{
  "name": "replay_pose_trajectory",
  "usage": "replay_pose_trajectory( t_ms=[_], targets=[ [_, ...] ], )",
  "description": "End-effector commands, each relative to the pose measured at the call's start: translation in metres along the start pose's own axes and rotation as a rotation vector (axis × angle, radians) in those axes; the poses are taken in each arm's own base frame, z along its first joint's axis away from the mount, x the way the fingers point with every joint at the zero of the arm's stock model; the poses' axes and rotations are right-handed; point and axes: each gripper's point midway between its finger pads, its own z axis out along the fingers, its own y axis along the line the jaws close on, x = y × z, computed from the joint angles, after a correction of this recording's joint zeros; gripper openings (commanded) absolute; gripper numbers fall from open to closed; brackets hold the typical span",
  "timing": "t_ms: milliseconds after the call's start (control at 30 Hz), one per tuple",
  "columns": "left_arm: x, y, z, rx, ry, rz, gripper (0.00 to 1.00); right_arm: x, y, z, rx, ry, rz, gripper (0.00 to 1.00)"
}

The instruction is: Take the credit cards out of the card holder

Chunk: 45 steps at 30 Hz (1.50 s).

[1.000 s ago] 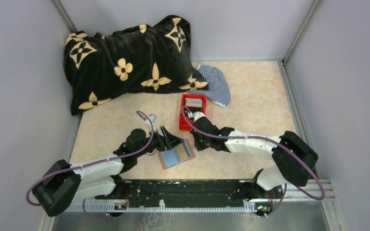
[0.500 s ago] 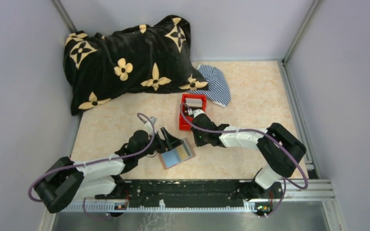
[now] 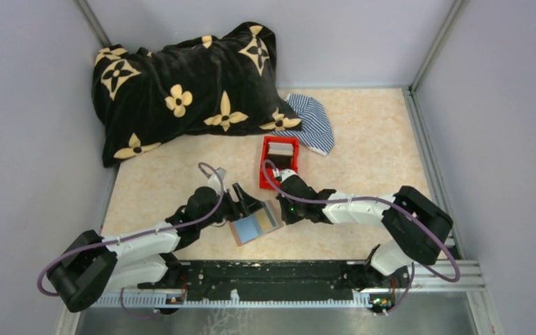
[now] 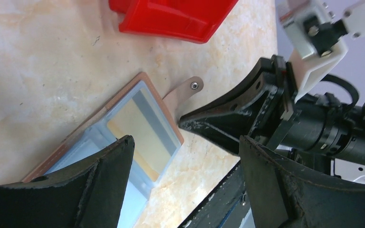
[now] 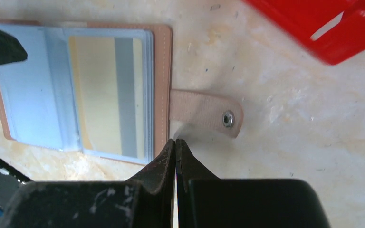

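The card holder (image 3: 239, 235) lies open on the table between both arms, its snap tab (image 5: 204, 113) sticking out to the side. A yellow credit card with a grey stripe (image 5: 105, 90) sits in a clear sleeve on one page. The other page looks light blue (image 5: 28, 102). My right gripper (image 5: 176, 141) is shut, with its tip on the table at the base of the tab and nothing between the fingers. My left gripper (image 4: 185, 140) hovers open over the holder's (image 4: 138, 90) far edge, one finger (image 4: 100, 180) above the blue page.
A red open-top box (image 3: 280, 160) stands just behind the holder, close to the right wrist. A black flowered pillow (image 3: 181, 87) and a striped cloth (image 3: 314, 122) lie at the back. Metal rails edge the table on the right and at the front.
The right arm swung its elbow in and back out, and its shut tip settled at the holder's tab. The left arm barely moved. The holder stays in place.
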Motion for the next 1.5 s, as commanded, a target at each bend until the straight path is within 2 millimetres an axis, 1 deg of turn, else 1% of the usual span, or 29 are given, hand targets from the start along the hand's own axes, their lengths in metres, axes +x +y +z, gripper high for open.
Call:
replay_pose_trajectory(
  t_ms=[0, 133, 233, 333, 467, 567, 633, 700, 833, 900, 1000, 1133, 1200, 1367, 1467],
  targets=[
    [-0.006, -0.016, 0.001, 0.033, -0.002, 0.023, 0.87, -0.001, 0.006, -0.017, -0.001, -0.001, 0.013, 0.00],
    [0.000, -0.019, 0.001, 0.059, 0.025, -0.007, 0.87, -0.029, 0.008, -0.023, 0.021, -0.055, -0.004, 0.00],
    [0.003, -0.017, -0.001, 0.069, 0.026, -0.018, 0.86, -0.044, 0.009, -0.019, 0.012, -0.063, 0.000, 0.00],
    [0.004, -0.016, -0.003, 0.068, 0.024, -0.022, 0.86, -0.051, 0.006, -0.012, 0.014, -0.057, -0.001, 0.00],
    [0.002, -0.014, -0.006, 0.063, 0.008, -0.021, 0.86, -0.051, -0.006, 0.003, 0.029, -0.037, 0.014, 0.00],
    [0.001, -0.014, -0.007, 0.060, 0.005, -0.017, 0.86, -0.047, -0.021, 0.018, 0.064, -0.015, 0.030, 0.00],
    [0.001, -0.013, -0.007, 0.058, 0.004, -0.012, 0.86, -0.044, -0.027, 0.023, 0.081, 0.000, 0.024, 0.00],
    [0.001, -0.013, -0.007, 0.057, 0.005, -0.010, 0.86, -0.043, -0.025, 0.022, 0.069, 0.004, 0.020, 0.00],
    [0.003, -0.012, -0.006, 0.054, 0.014, -0.016, 0.87, -0.033, -0.024, 0.018, 0.047, 0.012, 0.024, 0.00],
    [0.005, -0.011, -0.006, 0.056, 0.019, -0.015, 0.87, -0.033, -0.024, 0.017, 0.040, -0.001, 0.029, 0.00],
    [0.008, -0.011, -0.004, 0.062, 0.034, -0.018, 0.87, -0.044, -0.019, 0.018, 0.031, -0.016, 0.019, 0.00],
    [0.010, -0.011, -0.003, 0.062, 0.045, -0.018, 0.87, -0.074, -0.009, 0.016, 0.018, -0.067, 0.001, 0.00],
    [0.009, -0.011, -0.003, 0.063, 0.044, -0.016, 0.87, -0.083, -0.008, 0.017, 0.027, -0.081, -0.005, 0.00],
    [0.009, -0.010, -0.003, 0.060, 0.039, -0.009, 0.87, -0.074, -0.014, 0.035, 0.051, -0.028, -0.017, 0.00],
    [0.009, -0.009, -0.003, 0.054, 0.039, -0.009, 0.87, -0.059, -0.020, 0.042, 0.065, 0.006, -0.017, 0.00]
  ],
)
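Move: The open card holder's middle lies some 8 cm to the right gripper's left and about 2 cm back, just below fingertip height. Its strap sticks out roughly 3 cm ahead of this gripper and 1 cm to its right. The red box's middle is about 16 cm ahead and 1 cm left. From the left gripper the holder's middle is about 5 cm back, 1 cm right and 6 cm below. Keep the right fingers shut and ease them back about 1 cm from beside the holder's right edge. Lift them some 3 cm and hop forward over the strap, coming down low beyond it. Pause there, then make a second, shallower hop forward and a little left, finishing low just short of the red box's near wall, about 7 cm ahead of the start. ##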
